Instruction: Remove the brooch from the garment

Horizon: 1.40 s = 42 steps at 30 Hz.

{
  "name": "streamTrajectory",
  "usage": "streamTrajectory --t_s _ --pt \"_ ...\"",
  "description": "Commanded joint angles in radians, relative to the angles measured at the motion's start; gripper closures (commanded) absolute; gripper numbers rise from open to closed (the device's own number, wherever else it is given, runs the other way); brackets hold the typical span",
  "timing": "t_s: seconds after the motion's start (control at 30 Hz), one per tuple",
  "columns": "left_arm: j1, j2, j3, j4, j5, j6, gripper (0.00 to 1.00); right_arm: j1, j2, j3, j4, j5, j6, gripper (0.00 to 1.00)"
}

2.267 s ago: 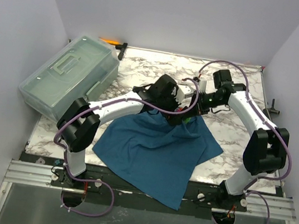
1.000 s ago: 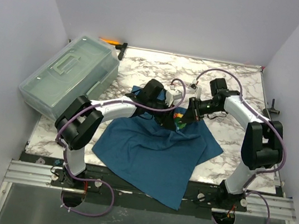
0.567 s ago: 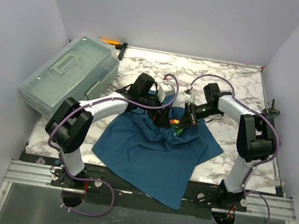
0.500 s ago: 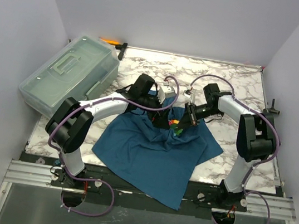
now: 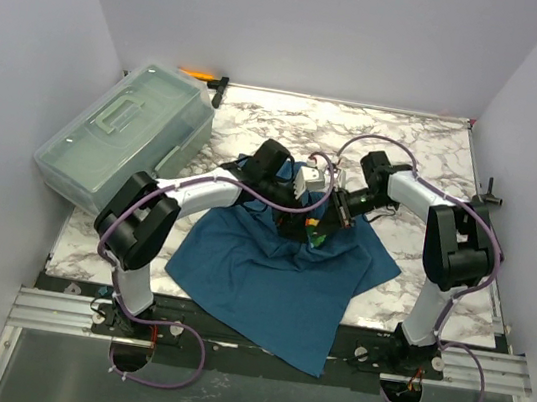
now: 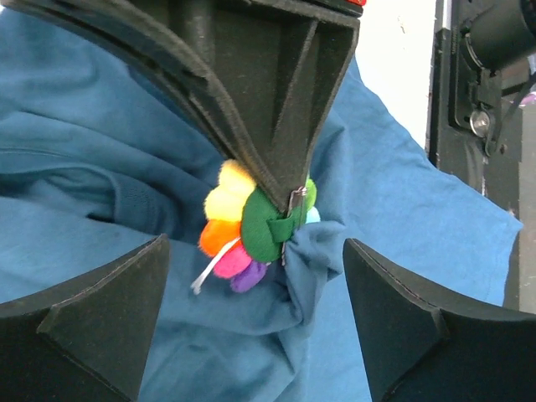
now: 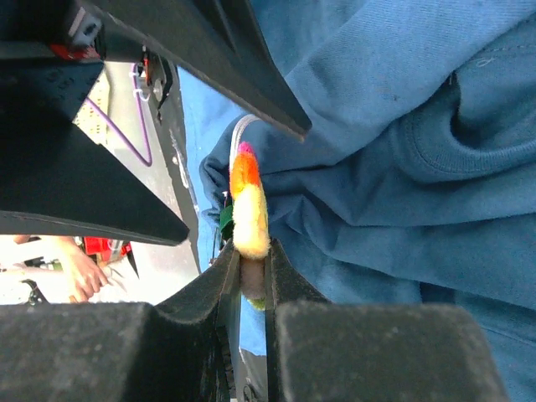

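The garment [image 5: 278, 273], a teal T-shirt, lies spread over the table's near middle. The brooch [image 5: 314, 230] is a small fuzzy flower of yellow, orange, pink, purple and green. My right gripper [image 5: 325, 224] is shut on it: in the right wrist view its fingers [image 7: 251, 270] pinch the brooch [image 7: 248, 209] edge-on. In the left wrist view the brooch [image 6: 251, 224] still sits on a pulled-up bunch of the garment [image 6: 310, 268]. My left gripper [image 6: 253, 251] is open, its jaws standing wide on either side of the brooch and that bunch, touching neither. It meets the right gripper in the top view [image 5: 298, 222].
A translucent lidded plastic box [image 5: 127, 134] stands at the left. An orange-handled tool [image 5: 201, 76] lies at the back left by the wall. Bare marble tabletop [image 5: 429, 144] shows behind and right of the shirt. A black clamp [image 5: 490, 194] sticks out at the right edge.
My left gripper has moved toward the near side, to close around the brooch. My right gripper stays shut on the brooch and has shifted slightly. The shirt's raised top edge has come lower.
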Motion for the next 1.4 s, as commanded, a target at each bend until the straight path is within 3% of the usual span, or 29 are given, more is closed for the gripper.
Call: streamTrajectory --t_s 0.0,0.1,0.3,0.53,0.77,0.93,0.97,1.07,1.37 --pt "-0.011 0.045 0.035 -0.011 0.072 -0.001 0.22 0.010 -0.008 0.030 -0.017 -0.020 -0.018 0.99" --pt "-0.012 0.051 0.032 -0.002 0.077 -0.010 0.34 0.011 -0.012 0.035 -0.026 -0.014 -0.029 0.99" --pt "-0.012 0.039 0.014 0.068 0.103 -0.075 0.66 0.013 -0.026 0.037 -0.034 0.007 -0.048 0.99" --pt "-0.012 0.025 -0.046 0.236 0.169 -0.271 1.00 0.013 -0.087 0.049 0.068 0.064 0.031 0.94" --pt "0.015 -0.032 -0.139 0.436 0.154 -0.447 1.00 -0.069 -0.199 0.015 0.203 0.093 0.128 0.73" --pt "0.054 -0.043 -0.155 0.589 0.170 -0.598 1.00 -0.091 -0.320 -0.168 0.463 0.053 0.276 0.42" --pt "0.057 -0.043 -0.155 0.613 0.175 -0.623 1.00 -0.092 -0.343 -0.199 0.531 0.045 0.312 0.40" --pt "0.060 -0.044 -0.157 0.674 0.182 -0.683 1.00 -0.091 -0.382 -0.264 0.680 0.026 0.419 0.39" --pt "0.084 -0.040 -0.188 0.786 0.179 -0.779 1.00 -0.091 -0.460 -0.362 0.848 -0.026 0.499 0.43"
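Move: The brooch, held edge-on in my shut right fingers, lies between my left hand's open fingers, about 2 cm to the right of that hand, 1 cm back and 1 cm below. The garment fold behind the brooch is some 2 cm farther back than it and 1 cm lower; the neckline is roughly 9 cm ahead, 4 cm right and 7 cm below my left hand. From my right hand, the brooch's middle is about 2 cm left and 1 cm down. While my right hand holds the brooch nearly still, I dip my left about 1 cm back and down and pinch its petals shut between my left fingers. Then I open my right fingers a bit past half and raise both hands together, 6 to 7 cm, easing forward and tipping the left fingertips up; the right stays open around the brooch. ##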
